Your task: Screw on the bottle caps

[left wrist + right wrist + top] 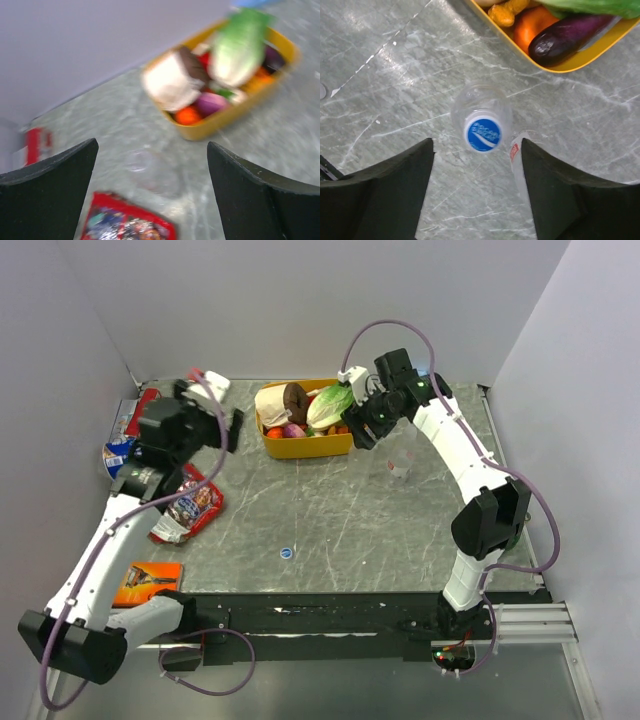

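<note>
A clear bottle (482,112) stands upright with a blue cap (482,133) on its neck. My right gripper (476,162) is open above it, its fingers apart from it. A second clear bottle (516,159) with a red mark is beside the right finger. In the top view the bottles (400,454) stand right of the yellow tub, by my right gripper (363,428). A loose blue cap (287,553) lies at the table's front middle. My left gripper (151,150) is open above a blurred clear bottle (152,172); it shows in the top view too (234,430).
A yellow tub (305,446) of toy food stands at the back middle and shows in the right wrist view (580,62). Red snack bags (187,506) and an orange pack (147,582) lie at the left. A pale round thing (321,91) sits at the right wrist view's left edge.
</note>
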`<state>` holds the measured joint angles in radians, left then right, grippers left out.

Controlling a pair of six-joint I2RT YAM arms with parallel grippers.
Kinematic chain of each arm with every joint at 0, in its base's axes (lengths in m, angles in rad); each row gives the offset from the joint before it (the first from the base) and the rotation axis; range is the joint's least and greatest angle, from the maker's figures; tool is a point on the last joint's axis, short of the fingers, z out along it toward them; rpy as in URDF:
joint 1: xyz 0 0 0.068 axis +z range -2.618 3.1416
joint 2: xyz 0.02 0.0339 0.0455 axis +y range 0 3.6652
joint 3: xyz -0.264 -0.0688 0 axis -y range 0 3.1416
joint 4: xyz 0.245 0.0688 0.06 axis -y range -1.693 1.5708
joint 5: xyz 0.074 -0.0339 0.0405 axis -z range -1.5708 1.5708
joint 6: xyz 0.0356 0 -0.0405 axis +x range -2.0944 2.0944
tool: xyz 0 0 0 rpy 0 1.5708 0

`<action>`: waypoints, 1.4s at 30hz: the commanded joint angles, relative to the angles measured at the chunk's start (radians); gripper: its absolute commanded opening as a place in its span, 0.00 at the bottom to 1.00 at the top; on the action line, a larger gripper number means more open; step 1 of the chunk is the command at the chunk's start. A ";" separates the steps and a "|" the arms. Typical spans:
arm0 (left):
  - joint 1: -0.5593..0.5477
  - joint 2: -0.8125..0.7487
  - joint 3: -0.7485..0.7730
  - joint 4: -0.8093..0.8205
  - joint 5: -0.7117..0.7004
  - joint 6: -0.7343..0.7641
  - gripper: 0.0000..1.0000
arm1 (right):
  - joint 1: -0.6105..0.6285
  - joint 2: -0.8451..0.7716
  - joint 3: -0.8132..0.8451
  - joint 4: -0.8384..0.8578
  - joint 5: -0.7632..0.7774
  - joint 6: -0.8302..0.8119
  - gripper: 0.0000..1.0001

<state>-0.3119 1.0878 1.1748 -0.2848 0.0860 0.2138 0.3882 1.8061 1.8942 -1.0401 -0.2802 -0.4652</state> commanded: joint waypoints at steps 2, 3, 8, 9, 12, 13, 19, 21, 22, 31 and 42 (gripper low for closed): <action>0.108 -0.057 -0.042 -0.007 -0.057 -0.070 0.96 | -0.002 -0.082 0.098 0.037 -0.028 0.010 0.82; 0.108 -0.063 -0.065 -0.005 -0.055 -0.071 0.96 | 0.000 -0.089 0.101 0.043 -0.036 0.016 0.82; 0.114 -0.053 -0.236 0.110 -0.147 -0.108 0.96 | 0.003 -0.116 0.151 0.057 -0.124 0.049 0.93; 0.122 -0.043 -0.254 0.130 -0.143 -0.111 0.96 | 0.005 -0.120 0.154 0.066 -0.134 0.050 0.95; 0.160 -0.017 -0.331 0.214 -0.094 -0.117 0.96 | 0.011 -0.151 0.138 0.087 -0.160 0.042 1.00; 0.172 -0.014 -0.380 0.240 -0.068 -0.119 0.96 | 0.014 -0.163 0.120 0.107 -0.160 0.037 1.00; 0.227 0.012 -0.550 0.475 0.153 -0.062 0.96 | 0.021 -0.221 0.091 0.114 -0.139 0.022 1.00; 0.229 0.073 -0.564 0.533 0.199 -0.054 0.96 | 0.024 -0.220 0.103 0.097 -0.122 0.022 1.00; 0.229 0.093 -0.575 0.558 0.214 -0.051 0.96 | 0.026 -0.217 0.114 0.089 -0.117 0.022 1.00; 0.283 0.447 -0.440 0.710 0.239 -0.102 0.97 | 0.051 -0.211 0.151 0.041 -0.056 0.033 1.00; 0.332 0.462 -0.337 0.451 0.707 0.131 0.57 | 0.093 -0.203 0.143 0.038 -0.138 0.004 1.00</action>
<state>0.0185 1.6245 0.8356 0.2417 0.5915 0.2298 0.4557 1.6165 1.9968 -0.9974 -0.3443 -0.4435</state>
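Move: The left bottle, which the open left hand goes for, stands about 8 cm ahead of that hand, 5 cm to its left and some 25 cm below. From the left hand, the vegetable box is roughly 19 cm ahead and 12 cm right, the red bag 15 cm left and 1 cm back. From the right hand, the left bottle is about 28 cm left and 1 cm ahead; the capped bottle's middle is 12 cm below, 1 cm ahead and 1 cm left. The left hand drops about 25 cm with open fingers, shifting some 5 cm left and dipping its fingertips roughly 20 degrees, then pushes about 7 cm forward low over the table to the left bottle, where the fingers begin closing on its sides while the wrist swings clockwise. The right hand, already off the blue cap, opens fully and rises 12 cm away from the capped bottle, easing slightly back and left and tipping its fingers up out of the way before hovering. ##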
